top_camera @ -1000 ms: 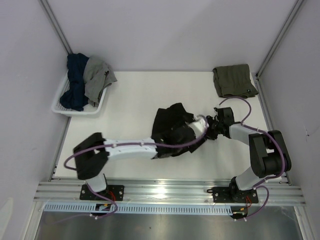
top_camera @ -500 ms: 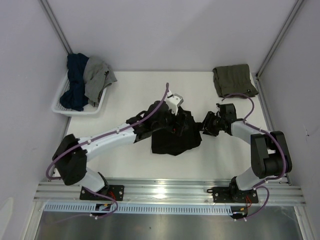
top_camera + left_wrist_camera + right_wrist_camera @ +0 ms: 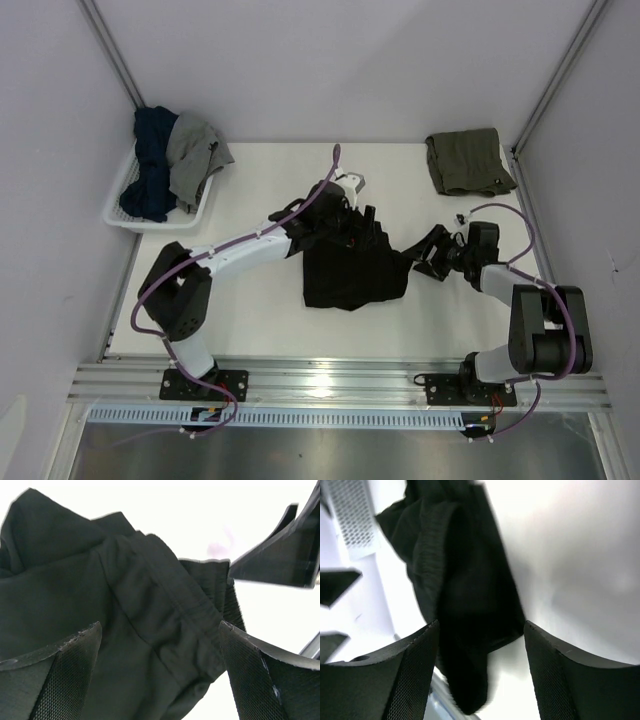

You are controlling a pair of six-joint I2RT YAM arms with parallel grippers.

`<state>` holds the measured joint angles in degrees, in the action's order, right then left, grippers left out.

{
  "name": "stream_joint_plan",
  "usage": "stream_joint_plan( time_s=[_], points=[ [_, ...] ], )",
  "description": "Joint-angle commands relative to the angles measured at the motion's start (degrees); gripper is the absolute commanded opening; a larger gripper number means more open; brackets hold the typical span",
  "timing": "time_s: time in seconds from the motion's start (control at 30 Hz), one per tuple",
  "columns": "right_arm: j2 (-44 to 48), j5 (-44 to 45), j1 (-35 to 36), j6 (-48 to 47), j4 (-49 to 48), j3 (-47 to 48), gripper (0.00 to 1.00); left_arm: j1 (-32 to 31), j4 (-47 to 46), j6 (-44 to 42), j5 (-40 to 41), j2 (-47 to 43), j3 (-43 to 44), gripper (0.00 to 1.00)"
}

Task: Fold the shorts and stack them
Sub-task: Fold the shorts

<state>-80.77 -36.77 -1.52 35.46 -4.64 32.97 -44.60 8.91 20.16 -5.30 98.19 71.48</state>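
The black shorts [image 3: 350, 272] lie spread at the table's middle. My left gripper [image 3: 362, 224] hovers over their far edge, open; in the left wrist view its fingers [image 3: 65, 670] stand wide apart above the dark waistband [image 3: 150, 610]. My right gripper [image 3: 424, 258] is just off the shorts' right corner, open. In the right wrist view that corner of black cloth [image 3: 465, 610] hangs in a bunched fold between the spread fingertips [image 3: 560, 680]. The olive-green shorts [image 3: 468, 160] sit folded at the back right corner.
A white basket [image 3: 150, 222] at the back left holds dark blue and grey garments. Grey walls enclose the table on three sides. The right gripper's black fingers [image 3: 280, 555] show at the left wrist view's upper right.
The left arm swung from the shorts' right side to their far edge. The right gripper opened wider, released the cloth and drew back rightward. The black shorts lie flatter.
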Motion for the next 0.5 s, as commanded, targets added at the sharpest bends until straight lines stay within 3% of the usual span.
stream_joint_plan(
  time_s=[0.0,0.3,0.47],
  points=[
    [-2.19,-8.75,0.73,3.91,-11.61,-0.98,0.71,1.36,2.69,1.55,-2.08,1.65,6.20,0.99],
    [-4.21,-8.49,5.91,4.97,-14.17,0.95,0.75,3.02,10.25,-2.05,-1.20,6.92,16.23,0.99],
    [-5.62,-1.03,7.76,0.05,-7.41,1.75,0.76,4.25,12.36,-3.28,-1.11,9.29,19.83,0.99]
  ],
)
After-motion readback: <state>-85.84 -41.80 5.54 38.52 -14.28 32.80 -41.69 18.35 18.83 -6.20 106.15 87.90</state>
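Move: The shorts' right edge, which my right hand goes for, lies about 3 cm to its left, level with it fore and aft and roughly 4 cm below. The shorts' far right corner is some 8 cm ahead of that hand and 7 cm left; the folded olive garment sits about 24 cm ahead and 14 cm right. From my left hand, poised over the shorts, that right edge is around 9 cm right, 5 cm back and 12 cm below. I slide my right hand about 5 cm left, in a shallow hop that rises a little and dips back, bringing its already open fingers in over the shorts' right edge while the wrist turns some 10 degrees counter-clockwise. Meanwhile I carry my open, empty left hand 4 or 5 cm forward and nearly 3 cm up, over the far part of the shorts. ##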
